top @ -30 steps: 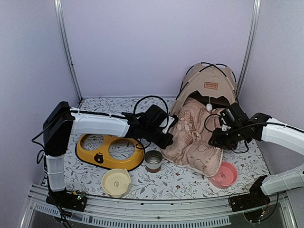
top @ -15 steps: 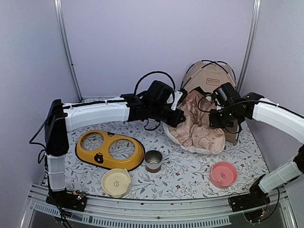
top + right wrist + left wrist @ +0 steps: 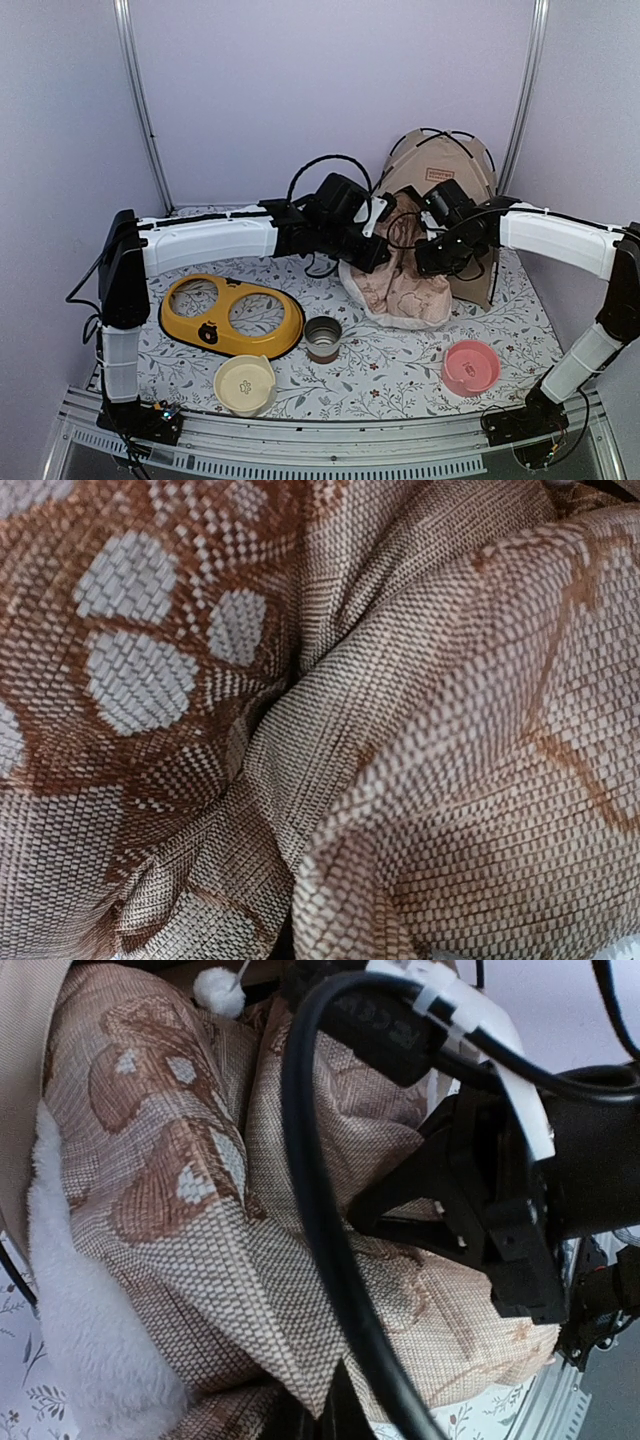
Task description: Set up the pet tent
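Note:
The pet tent (image 3: 443,170), tan fabric with thin black crossed poles and a brown label, stands upright at the back right. Its white pom-pom (image 3: 218,990) hangs at the top of the left wrist view. A pinkish-beige patterned cushion (image 3: 400,288) hangs bunched in front of the tent's mouth, held between both arms. My left gripper (image 3: 372,256) is shut on a fold at the cushion's left side, its fingers (image 3: 338,1418) mostly buried in fabric. My right gripper (image 3: 430,262) is shut on the right side. Cushion fabric (image 3: 420,780) fills the right wrist view and hides the fingers.
A yellow double-bowl feeder (image 3: 230,318) lies at the left, with a metal cup (image 3: 322,337) beside it. A cream bowl (image 3: 245,384) and a pink bowl (image 3: 470,367) sit near the front edge. Loose black cables loop over both wrists.
Both grippers closed on the cushion and carried it up and back from the table. It went from lying spread out to hanging folded against the tent's front.

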`<state>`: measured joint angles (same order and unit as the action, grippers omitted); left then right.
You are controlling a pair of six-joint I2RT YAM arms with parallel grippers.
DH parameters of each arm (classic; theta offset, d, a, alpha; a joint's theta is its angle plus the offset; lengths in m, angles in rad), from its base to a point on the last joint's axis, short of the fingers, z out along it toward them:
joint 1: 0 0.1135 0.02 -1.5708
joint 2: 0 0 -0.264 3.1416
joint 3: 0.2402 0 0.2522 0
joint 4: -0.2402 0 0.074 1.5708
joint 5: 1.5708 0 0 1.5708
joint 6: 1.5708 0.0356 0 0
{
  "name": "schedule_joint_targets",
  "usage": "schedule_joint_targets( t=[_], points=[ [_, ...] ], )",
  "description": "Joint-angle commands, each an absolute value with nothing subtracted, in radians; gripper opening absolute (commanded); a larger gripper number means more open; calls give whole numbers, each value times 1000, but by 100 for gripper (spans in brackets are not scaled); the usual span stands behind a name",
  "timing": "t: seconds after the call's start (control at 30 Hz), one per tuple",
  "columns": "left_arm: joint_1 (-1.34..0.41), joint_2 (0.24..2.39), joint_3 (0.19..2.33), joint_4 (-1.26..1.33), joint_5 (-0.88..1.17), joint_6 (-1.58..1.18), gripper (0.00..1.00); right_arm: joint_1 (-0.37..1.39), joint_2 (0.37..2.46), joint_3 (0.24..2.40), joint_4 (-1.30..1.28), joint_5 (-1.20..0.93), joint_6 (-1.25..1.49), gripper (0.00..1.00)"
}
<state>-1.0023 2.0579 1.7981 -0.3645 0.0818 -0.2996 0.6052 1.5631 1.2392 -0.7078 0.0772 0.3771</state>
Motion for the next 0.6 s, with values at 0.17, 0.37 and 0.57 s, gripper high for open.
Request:
schedule_joint_targets(
  t=[0.17, 0.37, 0.57],
  points=[
    [-1058, 2009, 1817, -254, 135, -300, 0, 493, 1516, 1265, -610, 110, 306, 0],
    [-1066, 2009, 1818, -257, 122, -299, 0, 421, 1515, 1299, -600, 167, 312, 4],
    [-1039, 2075, 1882, -284, 64, -284, 0, 361, 1509, 1291, -630, 248, 377, 4]
  ],
)
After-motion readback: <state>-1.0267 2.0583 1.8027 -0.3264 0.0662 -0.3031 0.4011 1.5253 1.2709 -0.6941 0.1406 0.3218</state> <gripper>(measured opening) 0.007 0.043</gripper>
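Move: Both grippers already pinch the cushion. The tent mouth it belongs in lies about 12 cm ahead of the right hand and 2 cm to its right; the tent's right wall is roughly 12 cm to that hand's right and 5 cm ahead, and the pink bowl 18 cm back, 10 cm right, on the table. From the left hand the mouth lies some 12 cm ahead and 13 cm right, the steel cup 10 cm back, 11 cm left. Keep the right gripper shut on the cushion and sweep it about 8 cm to the right and 5 cm forward, rising some 3 cm, so the cushion's right half is drawn towards the tent's right wall; turn the wrist about 10 degrees clockwise on the way. Hold the left gripper closed on its fold, letting it ease only about a centimetre to the right. ##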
